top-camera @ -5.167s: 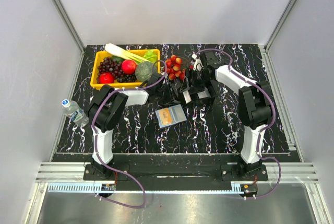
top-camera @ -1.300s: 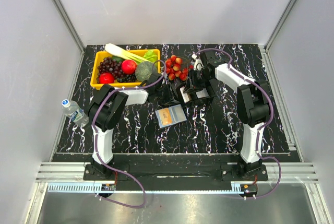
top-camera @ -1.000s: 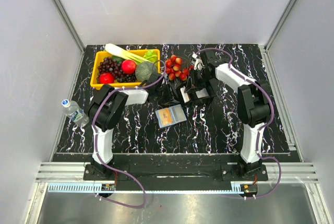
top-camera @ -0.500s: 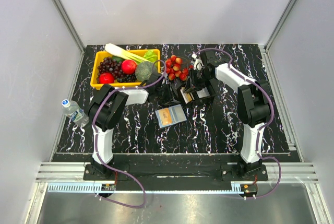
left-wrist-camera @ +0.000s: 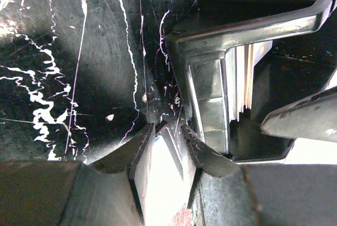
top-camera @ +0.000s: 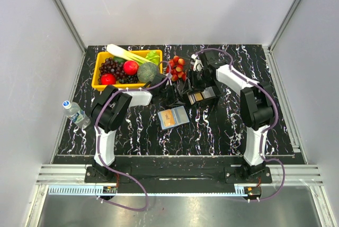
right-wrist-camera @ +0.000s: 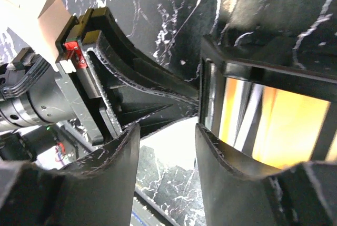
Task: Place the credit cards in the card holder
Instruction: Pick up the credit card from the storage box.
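The card holder (top-camera: 180, 114) lies open on the table, light-blue side up, with one orange credit card (top-camera: 168, 118) on its left half. More credit cards (top-camera: 198, 98) (left-wrist-camera: 243, 81) (right-wrist-camera: 274, 126) stand in a black open tray (top-camera: 210, 93) (left-wrist-camera: 206, 86) (right-wrist-camera: 210, 91) behind it. My left gripper (top-camera: 172, 92) (left-wrist-camera: 166, 128) is at the tray's left side, slightly open with nothing between its fingers. Over the tray's far edge, my right gripper (top-camera: 195, 84) (right-wrist-camera: 166, 128) stands open with nothing between its fingers; one finger (right-wrist-camera: 216, 152) is close against the tray wall.
A yellow basket (top-camera: 100, 73) of fruit and vegetables sits at the back left. Strawberries (top-camera: 177, 68) lie loose just behind the tray. A water bottle (top-camera: 76, 113) lies at the table's left edge. White walls with metal rails enclose the table.
My right gripper has opened and drawn back a little. The black tray now lies flatter, its orange cards showing from above. The left gripper has kept its place.
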Robot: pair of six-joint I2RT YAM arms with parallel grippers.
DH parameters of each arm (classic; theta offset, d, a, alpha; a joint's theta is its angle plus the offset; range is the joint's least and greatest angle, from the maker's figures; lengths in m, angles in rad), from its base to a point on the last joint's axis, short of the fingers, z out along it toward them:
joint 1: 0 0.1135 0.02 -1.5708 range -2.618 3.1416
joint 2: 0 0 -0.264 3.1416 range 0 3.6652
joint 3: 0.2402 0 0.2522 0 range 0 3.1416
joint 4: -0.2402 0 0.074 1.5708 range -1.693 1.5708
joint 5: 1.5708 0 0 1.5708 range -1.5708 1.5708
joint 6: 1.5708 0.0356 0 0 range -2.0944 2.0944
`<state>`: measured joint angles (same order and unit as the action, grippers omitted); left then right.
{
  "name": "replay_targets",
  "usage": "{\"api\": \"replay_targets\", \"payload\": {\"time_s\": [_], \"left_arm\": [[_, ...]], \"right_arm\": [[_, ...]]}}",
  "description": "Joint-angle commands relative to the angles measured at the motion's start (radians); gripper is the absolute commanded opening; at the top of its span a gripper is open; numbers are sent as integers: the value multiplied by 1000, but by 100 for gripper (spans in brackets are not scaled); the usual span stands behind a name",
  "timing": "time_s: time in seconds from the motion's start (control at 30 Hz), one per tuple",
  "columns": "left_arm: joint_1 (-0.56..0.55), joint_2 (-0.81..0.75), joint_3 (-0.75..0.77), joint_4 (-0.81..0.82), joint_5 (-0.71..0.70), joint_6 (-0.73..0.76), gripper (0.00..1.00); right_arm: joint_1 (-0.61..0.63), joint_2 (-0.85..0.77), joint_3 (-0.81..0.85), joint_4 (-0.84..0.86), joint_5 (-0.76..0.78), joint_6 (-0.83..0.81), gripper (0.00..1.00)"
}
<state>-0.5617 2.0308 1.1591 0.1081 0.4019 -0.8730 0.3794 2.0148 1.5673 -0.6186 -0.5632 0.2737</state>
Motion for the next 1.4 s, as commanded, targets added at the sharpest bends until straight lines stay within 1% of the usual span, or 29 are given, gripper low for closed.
{"api": "replay_targets", "payload": {"time_s": [0.0, 0.07, 0.1, 0.13, 0.17, 0.27, 0.37, 0.53, 0.7, 0.9, 1.27, 1.33, 1.37], "left_arm": [[-4, -1, 19, 44, 15, -4, 31], [-4, -1, 17, 44, 17, -4, 31], [-4, -1, 17, 44, 15, -4, 31], [-4, -1, 17, 44, 15, -4, 31], [-4, -1, 19, 44, 14, -4, 31], [-4, 0, 19, 45, 15, -4, 31], [-4, 5, 21, 47, 18, -4, 31], [-4, 6, 30, 39, 20, 0, 30], [-3, 6, 30, 36, 20, 0, 30], [-3, 12, 36, 35, 25, 0, 31], [-3, 23, 37, 44, 34, -4, 30], [-1, 28, 39, 45, 37, -6, 30], [-1, 28, 42, 45, 37, -6, 30]], "right_arm": [[-14, -106, 28, 8, 146, -24, 53], [-33, -125, 19, 7, 210, -28, 55], [-40, -128, 16, -3, 245, -30, 62], [-48, -125, 19, -15, 284, -36, 63], [-54, -119, 26, -36, 296, -56, 63], [-65, -79, 42, -78, 298, -93, 65], [-65, -42, 49, -95, 260, -108, 69], [-65, 18, 68, -102, 276, -105, 72], [-65, 19, 54, -67, 350, -90, 72], [-65, 30, 34, -30, 371, -59, 72], [-65, 85, 53, -35, 396, -56, 73], [-65, 88, 51, -36, 404, -60, 72], [-65, 90, 48, -38, 405, -59, 70]]}}
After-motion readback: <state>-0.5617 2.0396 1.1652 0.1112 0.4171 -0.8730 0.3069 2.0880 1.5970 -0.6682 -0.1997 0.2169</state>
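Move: The cards standing in the storage box lie about 5 cm to the right of the right hand, some 2 cm ahead and 5 cm below it; the box's middle is about 6 cm to the hand's right, 2 cm ahead and 6 cm down. The card holder lies roughly 8 cm back, 6 cm left and 8 cm below. From the left hand, the cards are some 8 cm to the right and 3 cm ahead, about 1 cm higher. From above the left end of the storage box, the right hand lifts a little and swings some 8 cm to the right and about 4 cm forward, opening its fingers clearly wider on the way. It then sinks, with a short halt halfway, to about 5 cm below where it began, the fingers tipping some 20 degrees closer to straight down so that the still-open tips come into the box mouth by the upright cards, while the left hand stays put, partly open, at the box's left near corner. ##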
